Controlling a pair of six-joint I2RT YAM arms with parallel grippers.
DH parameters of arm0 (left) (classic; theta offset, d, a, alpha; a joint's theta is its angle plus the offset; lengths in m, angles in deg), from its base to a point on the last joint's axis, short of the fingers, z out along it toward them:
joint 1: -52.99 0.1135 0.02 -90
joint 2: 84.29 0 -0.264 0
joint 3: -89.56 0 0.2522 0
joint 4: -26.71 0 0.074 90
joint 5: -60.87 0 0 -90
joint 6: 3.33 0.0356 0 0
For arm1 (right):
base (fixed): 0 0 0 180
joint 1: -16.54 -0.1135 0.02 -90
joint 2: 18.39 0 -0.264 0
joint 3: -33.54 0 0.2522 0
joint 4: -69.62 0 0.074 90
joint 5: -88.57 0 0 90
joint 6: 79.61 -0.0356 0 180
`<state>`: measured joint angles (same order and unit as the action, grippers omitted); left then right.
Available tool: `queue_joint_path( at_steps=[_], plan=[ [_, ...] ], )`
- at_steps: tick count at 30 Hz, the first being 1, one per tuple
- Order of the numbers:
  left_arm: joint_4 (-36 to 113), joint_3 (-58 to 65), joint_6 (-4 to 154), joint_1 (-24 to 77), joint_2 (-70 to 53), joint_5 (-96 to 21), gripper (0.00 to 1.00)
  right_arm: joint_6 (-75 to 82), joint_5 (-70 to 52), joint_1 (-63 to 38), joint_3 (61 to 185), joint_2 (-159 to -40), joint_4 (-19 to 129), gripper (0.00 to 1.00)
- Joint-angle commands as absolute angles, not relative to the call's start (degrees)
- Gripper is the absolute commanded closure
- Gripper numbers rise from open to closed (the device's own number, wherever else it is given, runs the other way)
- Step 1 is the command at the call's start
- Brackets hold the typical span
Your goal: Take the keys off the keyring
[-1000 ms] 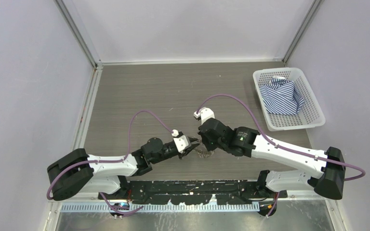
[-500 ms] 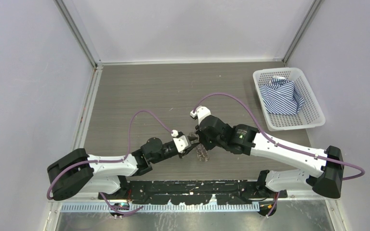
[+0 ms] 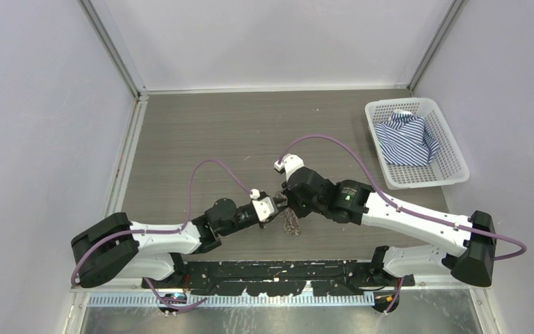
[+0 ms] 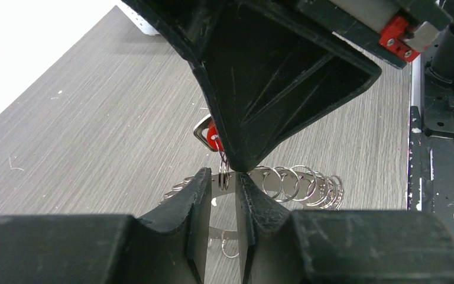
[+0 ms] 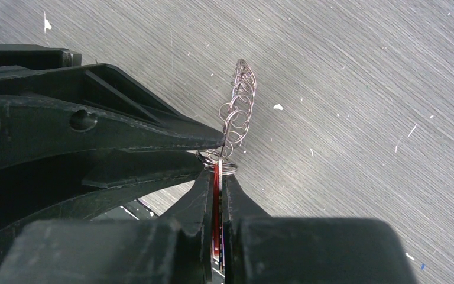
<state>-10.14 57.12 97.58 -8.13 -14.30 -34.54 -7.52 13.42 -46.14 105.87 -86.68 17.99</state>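
Note:
The keyring (image 4: 260, 181) is a thin silvery band strung with several small wire loops (image 4: 298, 184), and it hangs well above the table (image 3: 181, 139). My right gripper (image 5: 219, 174) is shut on the flat red-headed key (image 5: 216, 201), which also shows in the left wrist view (image 4: 213, 135). The loops (image 5: 239, 106) fan out past its tips. My left gripper (image 4: 223, 180) meets it tip to tip. Its jaws stand a narrow gap apart, with one small loop and the band showing in the gap, touching neither pad. From above, the left gripper (image 3: 274, 209) and right gripper (image 3: 286, 203) sit over the keyring (image 3: 292, 224).
A white plastic basket (image 3: 417, 179) holding a blue-striped cloth (image 3: 407, 139) stands at the right edge. The black base rail (image 3: 278, 268) runs along the near edge just behind the grippers.
The right gripper has shifted a little up and left with the red key, and the keyring has swung with it. The left gripper has edged forward to it.

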Motion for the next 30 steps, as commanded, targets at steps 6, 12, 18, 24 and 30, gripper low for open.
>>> queue_joint_path(
  at_steps=[6,12,18,24,30],
  plan=[
    [-15.9,54.9,98.7,-8.4,-13.2,-35.1,0.95,-8.0,13.0,-46.7,107.9,-86.0,19.0,0.99],
    [-16.6,56.3,98.5,-8.3,-13.7,-33.3,0.99,-9.8,17.2,-46.6,107.0,-85.1,15.7,0.99],
    [-19.0,57.9,98.0,-8.3,-14.2,-33.9,1.0,-11.2,19.3,-46.1,106.1,-85.3,13.6,0.99],
    [-22.5,59.5,98.1,-8.7,-15.5,-35.0,1.0,-11.5,19.8,-45.9,105.8,-88.1,13.5,0.99],
    [-21.9,60.5,98.3,-8.7,-17.9,-34.5,0.99,-12.2,20.5,-45.5,104.9,-89.8,13.3,0.99]
  ],
)
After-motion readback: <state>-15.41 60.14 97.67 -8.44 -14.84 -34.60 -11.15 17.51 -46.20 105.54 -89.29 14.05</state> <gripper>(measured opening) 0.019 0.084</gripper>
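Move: The small ring lies between the left hand's parted fingertips, about 1 cm to its right and level with it in height and reach. The red key, still in the right fingers, is some 2 cm right, 1 cm back and 1 cm up from the left hand. The big keyring hangs about 4 cm back, 2 cm right and 7 cm below. From the right hand the small ring lies roughly 1 cm ahead, 1 cm left and 1 cm below. Left fingers pinch the small ring, then the right hand draws its red key about 2.5 cm down and right. ##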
